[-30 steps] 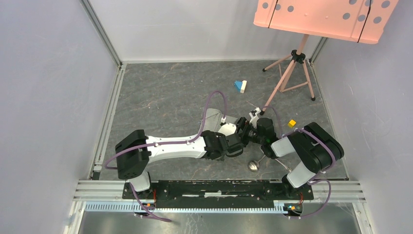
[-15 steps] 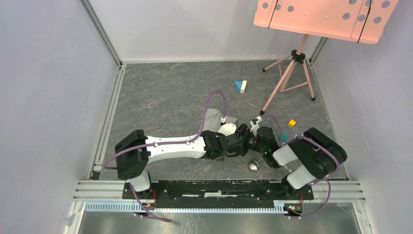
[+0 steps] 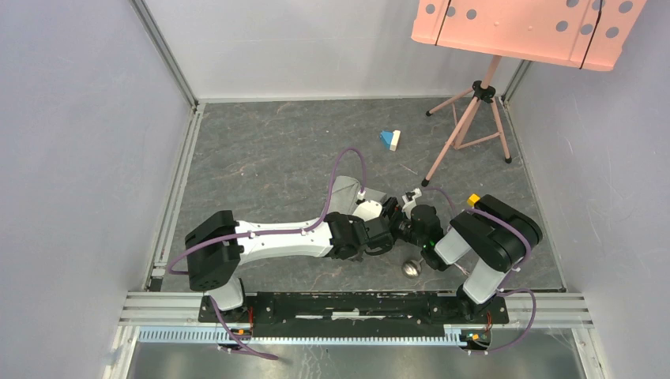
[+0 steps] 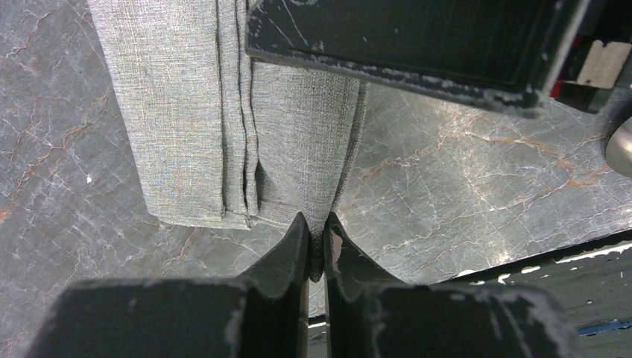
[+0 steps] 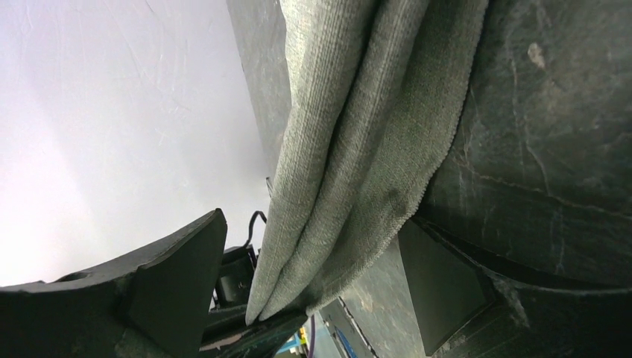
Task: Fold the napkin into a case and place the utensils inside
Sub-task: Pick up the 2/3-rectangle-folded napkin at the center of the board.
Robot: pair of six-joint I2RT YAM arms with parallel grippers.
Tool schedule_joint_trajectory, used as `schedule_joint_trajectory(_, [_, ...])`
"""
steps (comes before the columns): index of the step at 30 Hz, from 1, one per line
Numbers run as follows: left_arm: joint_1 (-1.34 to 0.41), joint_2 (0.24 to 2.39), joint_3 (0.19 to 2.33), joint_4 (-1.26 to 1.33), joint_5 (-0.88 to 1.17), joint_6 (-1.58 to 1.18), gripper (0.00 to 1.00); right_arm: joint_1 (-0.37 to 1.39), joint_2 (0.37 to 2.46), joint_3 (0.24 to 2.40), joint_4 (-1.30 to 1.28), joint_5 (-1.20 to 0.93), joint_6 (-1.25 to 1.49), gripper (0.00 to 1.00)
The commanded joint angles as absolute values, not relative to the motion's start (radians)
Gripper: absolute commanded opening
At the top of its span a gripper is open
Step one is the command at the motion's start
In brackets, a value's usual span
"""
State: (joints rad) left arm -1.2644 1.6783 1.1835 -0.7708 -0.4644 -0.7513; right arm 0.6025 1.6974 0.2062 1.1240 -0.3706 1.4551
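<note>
The light grey napkin point(image 4: 194, 112) lies folded in long layers on the dark stone table; in the top view only a part of the napkin point(image 3: 346, 197) shows behind the arms. My left gripper point(image 4: 318, 250) is shut on the napkin's near edge, lifting a pleat of cloth. My right gripper point(image 5: 313, 276) stands open, and the raised napkin layers point(image 5: 358, 149) hang between its fingers point(image 5: 175, 276) without being pinched. Both grippers meet mid-table: left gripper point(image 3: 385, 229), right gripper point(image 3: 408, 223). A shiny silver spoon point(image 3: 412, 268) lies just in front of them.
Blue and white blocks point(image 3: 390, 140) sit at the back, and a small yellow block point(image 3: 474, 199) lies by the right arm. A pink tripod stand point(image 3: 466, 126) rises at the back right. White walls close in the table on three sides.
The right arm has swung left and its gripper has slid closer to the left gripper, around the lifted cloth. The left gripper has kept its hold without moving.
</note>
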Motion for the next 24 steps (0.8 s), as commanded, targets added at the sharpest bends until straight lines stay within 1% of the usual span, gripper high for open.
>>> schedule_joint_trajectory(1, [-1.263, 1.641, 1.176, -0.734, -0.469, -0.734, 0.02, 0.607, 1.741, 0.235, 1.219, -0.339, 1.485, 0.9])
schedule_joint_trajectory(5, [-1.262, 1.636, 1.161, -0.734, -0.468, -0.74, 0.02, 0.596, 1.763, 0.244, 1.256, -0.327, 1.477, 0.84])
schedule_joint_trajectory(9, [-1.263, 1.63, 1.14, -0.724, -0.462, -0.745, 0.02, 0.568, 1.764, 0.262, 1.215, -0.31, 1.419, 0.81])
schedule_joint_trajectory(14, [-1.263, 1.626, 1.131, -0.711, -0.454, -0.749, 0.02, 0.519, 1.801, 0.27, 1.252, -0.332, 1.402, 0.75])
schedule_joint_trajectory(21, [-1.263, 1.63, 1.135, -0.705, -0.45, -0.741, 0.02, 0.475, 1.819, 0.276, 1.238, -0.333, 1.37, 0.73])
schedule_joint_trajectory(24, [-1.263, 1.634, 1.134, -0.703, -0.449, -0.743, 0.02, 0.45, 1.821, 0.274, 1.238, -0.339, 1.352, 0.69])
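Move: The left fingers already pinch the folded napkin's near right corner; its middle lies about 10 cm ahead, 3 cm left and 6 cm below them. From the open right hand, straddling the raised right side, that middle is some 8 cm left, 3 cm ahead and 4 cm lower. The spoon bowl sits roughly 9 cm right and 10 cm back of the right hand, the blue and white blocks about 23 cm ahead and 3 cm right. Right hand moves about 5 cm forward, also right, along the napkin's raised side, fingers partly closing; left keeps pinching. ##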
